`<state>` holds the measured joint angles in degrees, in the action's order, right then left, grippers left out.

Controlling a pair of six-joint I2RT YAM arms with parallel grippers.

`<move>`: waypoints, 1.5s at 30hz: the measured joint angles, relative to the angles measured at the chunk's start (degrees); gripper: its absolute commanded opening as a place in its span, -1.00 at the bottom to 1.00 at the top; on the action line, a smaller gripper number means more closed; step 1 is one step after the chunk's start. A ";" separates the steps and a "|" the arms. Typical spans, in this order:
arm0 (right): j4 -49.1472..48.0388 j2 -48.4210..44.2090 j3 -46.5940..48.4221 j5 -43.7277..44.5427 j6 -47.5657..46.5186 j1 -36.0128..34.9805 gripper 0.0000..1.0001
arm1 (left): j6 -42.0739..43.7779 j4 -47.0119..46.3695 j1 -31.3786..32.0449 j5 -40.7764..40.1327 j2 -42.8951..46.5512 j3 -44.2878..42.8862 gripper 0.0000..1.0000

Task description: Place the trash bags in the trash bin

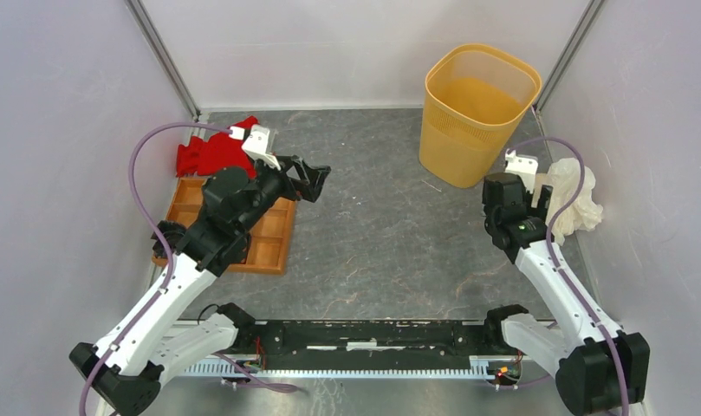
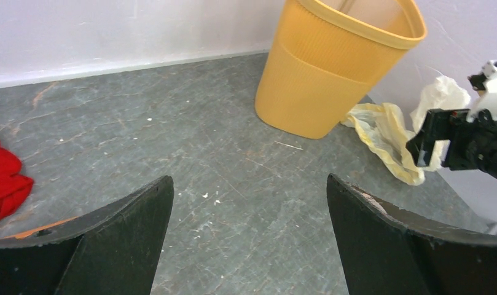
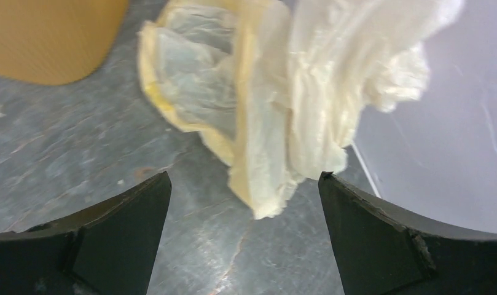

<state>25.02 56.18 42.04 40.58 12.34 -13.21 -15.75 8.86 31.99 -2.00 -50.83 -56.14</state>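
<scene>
The crumpled cream-white trash bag lies on the table against the right wall, beside the yellow-orange trash bin standing at the back right. My right gripper is open and empty, with the bag just ahead of its fingertips and partly between them, not gripped. My left gripper is open and empty above the table's middle left; its view shows the bin and the bag far ahead, with the right arm beside the bag.
A red cloth lies at the back left, next to a shallow orange compartment tray under the left arm. White walls close in on the left, back and right. Grey tabletop lies between the arms.
</scene>
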 measured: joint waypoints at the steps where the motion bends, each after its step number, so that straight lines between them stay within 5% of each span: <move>1: -0.02 0.02 -0.13 1.57 0.22 0.74 0.96 | 0.00 -0.20 1.27 -0.59 0.39 0.22 1.00; 6: -1.42 1.31 -3.39 7.28 1.70 5.92 0.93 | 0.02 -0.55 5.53 -2.14 1.57 1.01 1.00; 14: -5.01 8.24 -10.01 7.82 1.97 10.03 0.48 | 0.04 -1.33 10.73 -4.39 2.25 2.25 1.00; 17: -7.04 8.68 -10.73 7.39 1.01 10.23 0.11 | 0.04 -1.53 12.61 -5.18 2.25 2.47 1.00; 23: -9.64 9.01 -11.13 4.57 -0.92 10.29 -0.96 | 0.72 -1.73 15.50 -6.80 2.16 2.58 1.00; 31: -5.88 3.48 -11.13 -8.66 -2.47 7.50 -1.00 | 1.79 -1.68 16.72 -8.41 -0.63 2.91 1.00; 36: -3.30 -6.58 -11.37 -26.29 -0.92 2.91 -0.99 | 1.79 -1.60 16.74 -8.35 -2.19 2.91 1.00; 42: -9.05 -8.70 -14.16 -48.70 5.07 -10.16 -0.99 | 1.73 -1.03 16.74 -8.37 -3.65 2.84 1.00; 45: -9.79 -6.99 -12.87 -53.27 5.64 -16.98 -0.99 | 0.22 0.50 16.74 -8.46 -3.82 2.84 1.00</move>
<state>15.22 49.19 29.17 -12.69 17.98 -30.20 -15.53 9.37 48.73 -10.46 -54.65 -53.30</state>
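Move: The crumpled white bag lies about 9 cm to the right of my open right hand, some 4 cm ahead and with its middle 10 cm lower. The yellow bin stands about 14 cm to this hand's left and 15 cm farther out, its middle nearly level with the hand. From my left hand, the same bag is roughly 50 cm to the right, 3 cm ahead and 28 cm below. I swing my right hand right and down about 8 cm, drawing back slightly, and shut the fingers to pinch the bag's near edge. Then I sweep the held bag some 29 cm left, back towards me and slightly up, turning the wrist about 70 degrees counter-clockwise and rolling its left side up. My open left hand eases right, down and back towards the bag. ##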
